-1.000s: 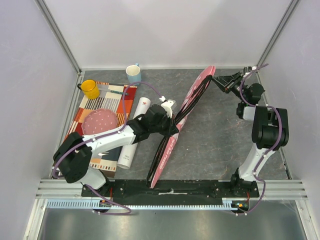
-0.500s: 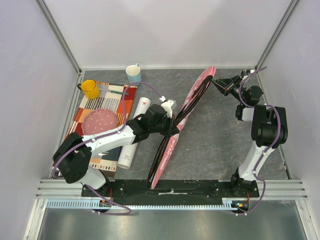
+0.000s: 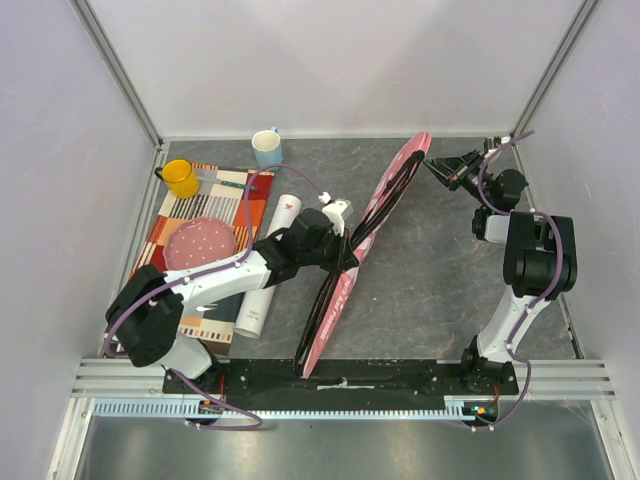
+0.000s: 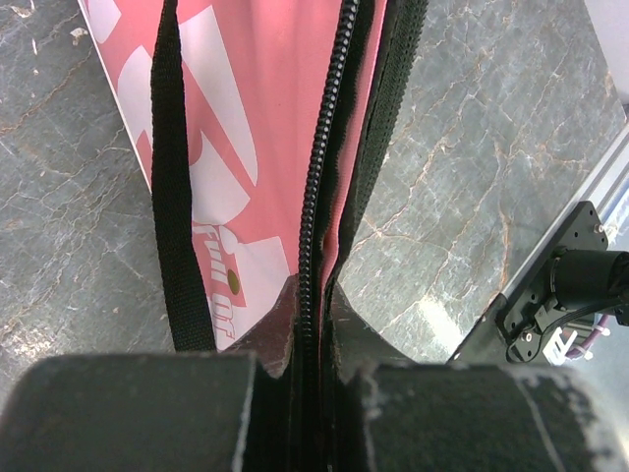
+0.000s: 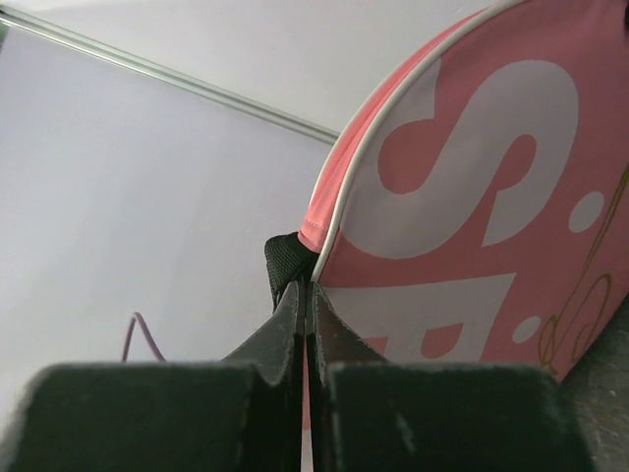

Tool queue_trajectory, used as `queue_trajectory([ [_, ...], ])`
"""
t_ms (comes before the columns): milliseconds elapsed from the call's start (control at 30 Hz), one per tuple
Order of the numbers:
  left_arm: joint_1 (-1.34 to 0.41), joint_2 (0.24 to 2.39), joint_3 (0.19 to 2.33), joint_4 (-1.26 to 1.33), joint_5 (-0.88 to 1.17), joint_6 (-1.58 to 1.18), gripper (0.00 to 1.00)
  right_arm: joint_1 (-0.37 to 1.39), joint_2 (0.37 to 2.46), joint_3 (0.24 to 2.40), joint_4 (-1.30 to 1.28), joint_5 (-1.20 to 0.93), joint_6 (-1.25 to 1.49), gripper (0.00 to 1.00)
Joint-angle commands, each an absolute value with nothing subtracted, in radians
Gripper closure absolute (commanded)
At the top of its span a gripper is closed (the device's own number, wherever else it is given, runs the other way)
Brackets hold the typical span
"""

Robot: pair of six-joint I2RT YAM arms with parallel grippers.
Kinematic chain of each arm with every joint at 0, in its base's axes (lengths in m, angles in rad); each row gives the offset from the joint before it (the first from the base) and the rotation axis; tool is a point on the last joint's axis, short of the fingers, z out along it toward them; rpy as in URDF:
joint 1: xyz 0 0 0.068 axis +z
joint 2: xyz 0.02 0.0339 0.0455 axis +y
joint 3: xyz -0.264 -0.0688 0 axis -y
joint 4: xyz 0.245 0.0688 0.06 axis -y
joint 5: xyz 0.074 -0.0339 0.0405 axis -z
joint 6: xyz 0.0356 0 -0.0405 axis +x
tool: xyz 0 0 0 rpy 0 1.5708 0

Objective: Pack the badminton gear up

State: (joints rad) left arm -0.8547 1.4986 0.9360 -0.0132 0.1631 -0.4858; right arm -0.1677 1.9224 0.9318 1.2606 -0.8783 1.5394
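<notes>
The pink "SPORT" racket bag point(image 3: 385, 200) stands on its long edge, running diagonally from the near rail toward the back wall. My left gripper point(image 3: 345, 258) is shut on its black zip edge point(image 4: 324, 147) about halfway along, the zip running between the jaws point(image 4: 313, 295). My right gripper point(image 3: 432, 165) is shut at the bag's far top end. Its tips point(image 5: 306, 287) meet at a black webbing tab point(image 5: 287, 258) beside the bag's white piping. Whether they pinch the tab cannot be told. A long white tube point(image 3: 268, 270) lies on the table left of the bag.
A striped mat point(image 3: 175, 225) with a pink dotted plate point(image 3: 198, 240) lies at the left. A yellow mug point(image 3: 181, 178) and a blue mug point(image 3: 266, 147) stand behind it. White walls close in the back and sides. The bag's black strap point(image 4: 172, 197) hangs along its side.
My right gripper has closed its jaws at the bag's top end. The left arm and the bag have stayed put.
</notes>
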Motion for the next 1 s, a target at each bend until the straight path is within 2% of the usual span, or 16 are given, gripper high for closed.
queue_trajectory([
  [0, -0.856, 1.488, 0.968, 0.037, 0.206, -0.541, 0.98, -0.138, 1.754, 0.925, 1.022, -0.859, 1.254, 1.0],
  [67, -0.856, 1.505, 0.988, 0.038, 0.206, -0.543, 0.98, -0.112, 1.708, 0.914, 0.851, -0.828, 1.169, 1.0],
  [200, -0.854, 1.528, 1.012, 0.051, 0.216, -0.551, 0.98, -0.068, 1.6, 0.85, 0.741, -0.778, 1.068, 1.0],
  [367, -0.857, 1.537, 1.029, 0.064, 0.235, -0.563, 0.98, 0.02, 1.533, 0.834, 0.473, -0.692, 0.89, 1.0],
  [600, -0.857, 1.526, 1.034, 0.049, 0.233, -0.555, 0.98, 0.06, 1.457, 0.755, 0.514, -0.677, 0.887, 1.0],
  [700, -0.867, 1.513, 1.008, 0.052, 0.253, -0.545, 0.97, 0.009, 1.503, 0.842, 0.466, -0.706, 0.877, 1.0],
  [800, -0.87, 1.488, 0.985, 0.049, 0.241, -0.537, 0.9, -0.024, 1.565, 0.934, 0.469, -0.729, 0.89, 1.0],
  [900, -0.871, 1.477, 1.0, 0.022, 0.255, -0.525, 0.63, -0.026, 1.617, 1.006, 0.483, -0.747, 0.902, 1.0],
  [933, -0.871, 1.474, 1.003, 0.006, 0.265, -0.523, 0.38, -0.026, 1.624, 1.02, 0.473, -0.75, 0.899, 1.0],
  [967, -0.868, 1.457, 1.006, 0.006, 0.27, -0.522, 0.3, -0.026, 1.64, 1.043, 0.462, -0.753, 0.893, 1.0],
])
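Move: The bag stands on edge between the two hands, its zip edge still pinched by the left fingers. The bag's middle is about 4 cm right of the left hand, 1 cm ahead and 5 cm lower. From the right hand, shut on the piping near the far end, its middle is about 22 cm back, 12 cm left and 15 cm lower. The white tube lies some 20 cm left of the left hand, 2 cm back; the blue mug 20 cm left, 29 cm ahead. Both are about 10 cm below. The bag's far end, still pinched by the right fingers, is lifted 1.5 cm, then drawn about 4 cm left and back and down towards the left hand, before easing forward again by some 2.5 cm; that wrist rolls about 25 degrees, left side down. The left hand eases back about 1 cm, dips as much and comes up again, and its fingers open at the very end, loosening from the zip edge. ##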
